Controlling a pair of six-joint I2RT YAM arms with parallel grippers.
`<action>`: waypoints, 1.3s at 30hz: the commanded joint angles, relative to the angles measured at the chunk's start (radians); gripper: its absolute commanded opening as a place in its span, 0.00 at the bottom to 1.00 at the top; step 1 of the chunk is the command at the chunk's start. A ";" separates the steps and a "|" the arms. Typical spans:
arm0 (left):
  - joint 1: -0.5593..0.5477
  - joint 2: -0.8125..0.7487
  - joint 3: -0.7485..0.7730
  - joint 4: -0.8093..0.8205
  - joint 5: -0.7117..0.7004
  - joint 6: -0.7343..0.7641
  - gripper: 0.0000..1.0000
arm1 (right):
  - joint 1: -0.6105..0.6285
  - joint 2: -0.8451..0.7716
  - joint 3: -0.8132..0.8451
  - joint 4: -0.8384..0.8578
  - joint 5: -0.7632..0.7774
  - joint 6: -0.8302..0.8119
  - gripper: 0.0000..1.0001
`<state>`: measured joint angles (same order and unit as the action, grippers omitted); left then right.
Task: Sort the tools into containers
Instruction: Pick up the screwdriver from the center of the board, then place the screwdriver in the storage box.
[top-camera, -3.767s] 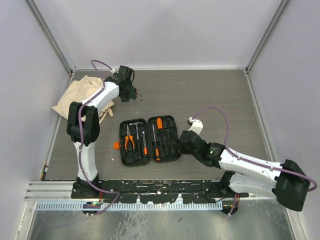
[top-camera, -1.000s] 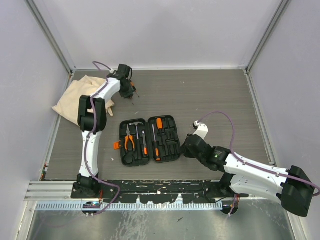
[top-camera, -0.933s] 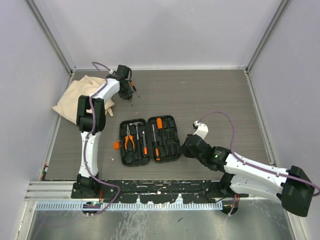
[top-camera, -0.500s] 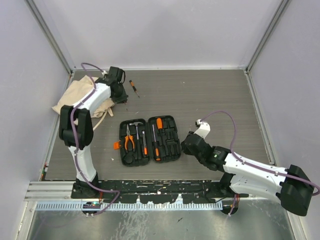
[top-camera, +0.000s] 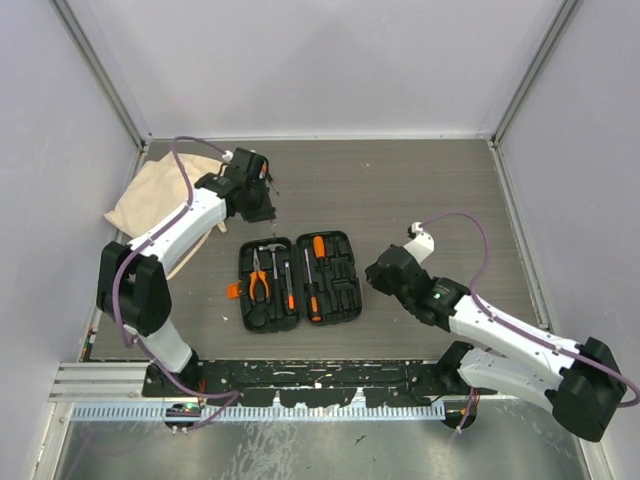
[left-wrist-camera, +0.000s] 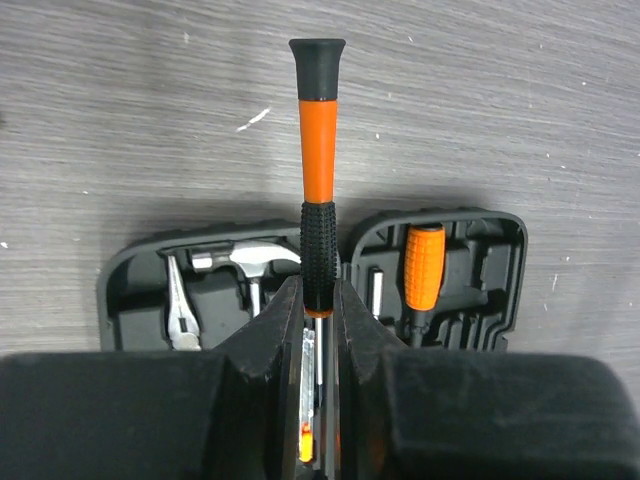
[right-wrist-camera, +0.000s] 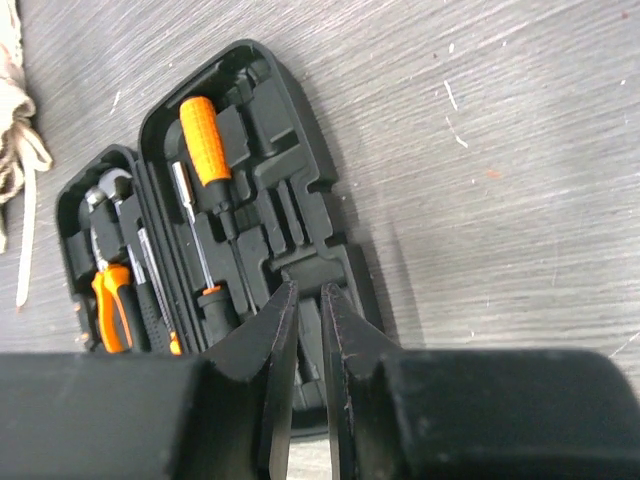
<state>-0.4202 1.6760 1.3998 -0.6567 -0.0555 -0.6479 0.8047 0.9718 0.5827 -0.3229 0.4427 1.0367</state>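
My left gripper (left-wrist-camera: 318, 298) is shut on a slim screwdriver (left-wrist-camera: 318, 130) with an orange-and-black handle, which points away from the wrist. In the top view the left gripper (top-camera: 258, 198) hovers just behind the open black tool case (top-camera: 345, 262). The case (left-wrist-camera: 480, 270) holds a hammer (left-wrist-camera: 250, 258), pliers (top-camera: 259, 285) and a fat orange-handled screwdriver (right-wrist-camera: 205, 140). My right gripper (right-wrist-camera: 308, 292) hangs just to the right of the case. It is open by only a narrow slit, with nothing between the jaws. In the top view the right gripper (top-camera: 373, 272) sits at the case's right edge.
A beige cloth bag (top-camera: 150, 195) lies at the back left, against the left wall, and its cord (right-wrist-camera: 20, 150) shows beside the case. An orange latch tab (top-camera: 233, 291) sticks out from the case's left side. Walls close the table on three sides.
My left arm has risen beside the cloth bag, carrying the screwdriver. My right gripper has shifted slightly up and right at the case's edge. The case has not moved.
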 joint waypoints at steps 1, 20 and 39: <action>-0.034 -0.054 0.010 0.001 0.024 -0.033 0.03 | -0.004 -0.109 -0.047 -0.046 -0.002 0.108 0.21; -0.299 -0.057 0.003 -0.023 -0.109 -0.068 0.02 | -0.041 -0.201 -0.270 0.001 0.060 0.231 0.21; -0.472 -0.011 0.007 0.031 -0.092 -0.059 0.01 | -0.048 -0.498 -0.254 -0.197 0.106 0.239 0.25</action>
<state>-0.8787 1.7199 1.3876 -0.6773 -0.1608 -0.7689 0.7616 0.5236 0.2771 -0.4683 0.4931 1.2705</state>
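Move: Back and to the right of the left hand, which already holds a screwdriver, is the open case's right half: its middle is about 16 cm back, 15 cm right and 12 cm below. The orange-handled screwdriver's grip lies in it, some 8 cm back and 12 cm right; the pliers in the left half are roughly 17 cm back and 3 cm left. From the empty right hand, that right half's middle is about 10 cm left, 1 cm back and 9 cm lower. Carrying the screwdriver by its dark grip, handle end up, the left hand sweeps some 14 cm right and 11 cm back towards the case's right half, rising slightly before sinking, and turns clockwise. It then halts over that half, fingers still shut on the tool. The empty right hand backs off from the case to the right, dipping and partly rising again. ##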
